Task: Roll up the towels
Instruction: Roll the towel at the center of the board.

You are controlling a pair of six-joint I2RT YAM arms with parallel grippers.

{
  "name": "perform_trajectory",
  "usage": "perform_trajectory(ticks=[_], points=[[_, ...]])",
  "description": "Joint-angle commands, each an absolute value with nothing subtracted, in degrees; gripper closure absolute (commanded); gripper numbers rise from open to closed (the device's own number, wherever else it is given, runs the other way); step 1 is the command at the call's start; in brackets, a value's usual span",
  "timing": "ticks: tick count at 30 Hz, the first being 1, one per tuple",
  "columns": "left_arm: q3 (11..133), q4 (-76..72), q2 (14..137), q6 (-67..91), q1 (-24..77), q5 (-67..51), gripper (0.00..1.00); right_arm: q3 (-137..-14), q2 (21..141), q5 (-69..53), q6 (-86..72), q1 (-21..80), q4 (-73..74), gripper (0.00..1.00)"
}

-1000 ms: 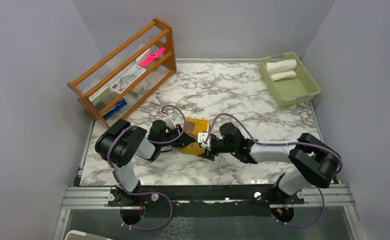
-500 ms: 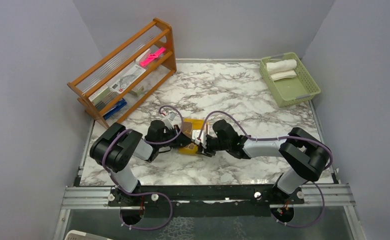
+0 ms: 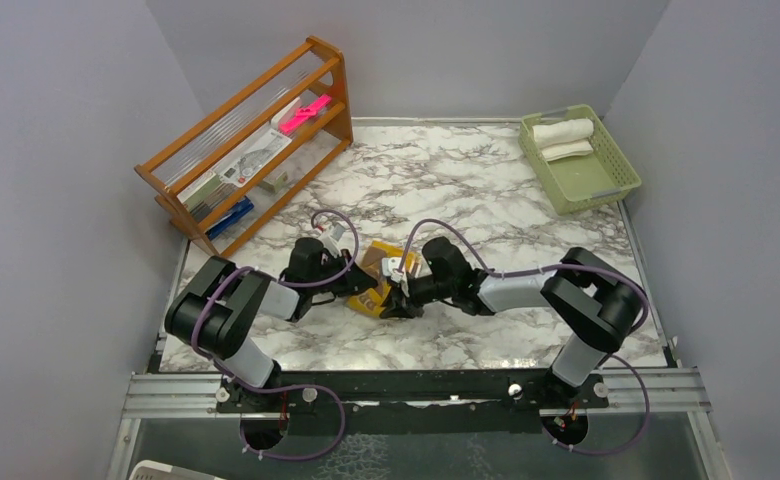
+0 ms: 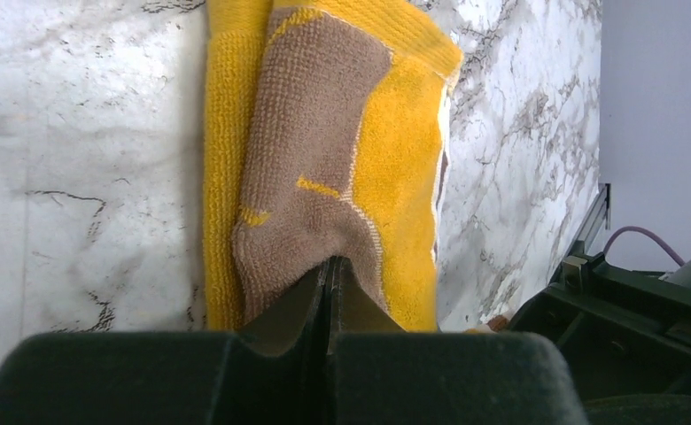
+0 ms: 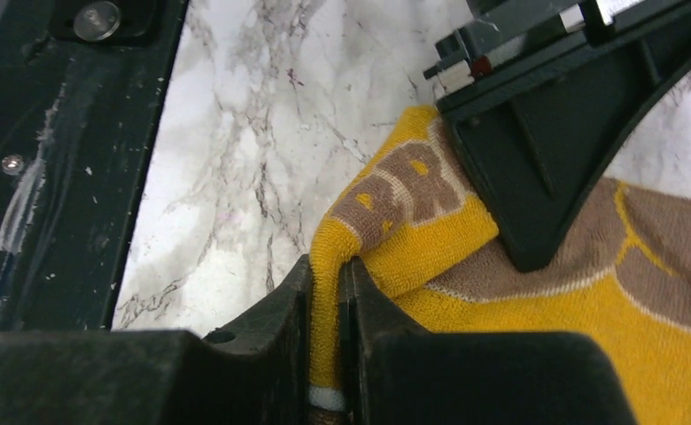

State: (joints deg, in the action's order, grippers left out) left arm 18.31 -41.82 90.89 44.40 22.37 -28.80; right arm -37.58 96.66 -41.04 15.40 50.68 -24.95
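The mustard-yellow towel (image 3: 381,262) lies bunched on the marble table between both arms, its brown printed face up (image 4: 311,133). My left gripper (image 4: 330,266) is shut, its tips pinching the brown face at the near end (image 3: 358,290). My right gripper (image 5: 329,274) is shut on the towel's yellow folded edge (image 5: 546,310), which shows between its fingers (image 3: 391,298). In the right wrist view the left gripper's black finger (image 5: 528,159) lies on the cloth. The cream-white towel (image 3: 563,133) sits rolled in the green basket (image 3: 591,178) at the far right.
A wooden rack (image 3: 251,140) holding a pink item and papers stands at the far left. The black rail of the arm bases (image 3: 416,385) runs along the near edge. Grey walls close in both sides.
The right gripper has closed onto the yellow towel's edge. Both grippers and the towel have shifted left, and the towel is more bunched.
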Motion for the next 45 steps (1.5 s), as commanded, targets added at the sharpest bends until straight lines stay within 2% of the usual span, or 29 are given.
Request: perform_trajectory(ticks=[1, 7, 12, 20, 24, 27, 32, 37, 45], points=[[19.28, -37.69, 92.49, 40.51, 20.84, -27.72, 1.0, -40.08, 99.11, -53.8, 13.46, 50.86, -27.47, 0.94], [19.6, -37.21, 89.63, 40.43, 17.45, -28.69, 1.0, -40.0, 103.78, -61.7, 1.34, 48.66, -36.54, 0.97], [20.58, -33.67, 82.63, 40.77, 13.57, -28.93, 1.0, -35.27, 104.17, -61.01, -12.56, 46.63, -50.86, 0.98], [27.56, -15.67, 64.04, 38.23, 12.22, -20.86, 1.0, -34.12, 111.42, -60.86, -35.12, 41.42, -64.36, 0.99], [30.52, -6.06, 57.84, 34.33, 12.22, -21.67, 1.0, -34.85, 117.68, -61.76, -47.76, 40.47, -75.09, 0.99], [28.69, -4.66, 55.05, 35.43, 12.28, -25.89, 1.0, -35.71, 123.06, -61.56, -58.07, 40.26, -86.47, 0.99], [20.34, -11.17, 50.27, 42.18, 13.2, -30.55, 1.0, -36.31, 131.12, -58.3, -72.31, 40.21, -101.31, 0.99], [15.98, -14.79, 49.53, 44.41, 16.88, -30.49, 1.0, -35.4, 130.87, -53.96, -70.48, 40.25, -92.89, 0.99], [11.86, -26.14, 56.86, 48.03, 24.67, -29.0, 1.0, -36.78, 119.88, -47.14, -51.71, 40.25, -61.28, 0.99]])
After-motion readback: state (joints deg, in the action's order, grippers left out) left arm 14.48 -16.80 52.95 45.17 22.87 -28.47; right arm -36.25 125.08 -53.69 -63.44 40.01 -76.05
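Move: The folded yellow towel lies flat with its middle about 7 cm ahead of the right hand, 1 cm left and 2 cm lower; that hand already pinches its near end. The shut left fingertips are on the towel some 8 cm ahead of the right hand and 2 cm left. The table's front edge is about 13 cm behind the right hand, in line. From the left hand the towel's middle is roughly 2 cm ahead, 3 cm right and 1 cm down. The towel's near end stays pinched in the right fingers, which roll it over forward by some 65 degrees; that hand first eases slightly back and up, then goes forward and down towards the flat part. The shut left fingers leave the towel forward-left and rise about 16 cm, then swing back and partway down, ending over its near-left part. ##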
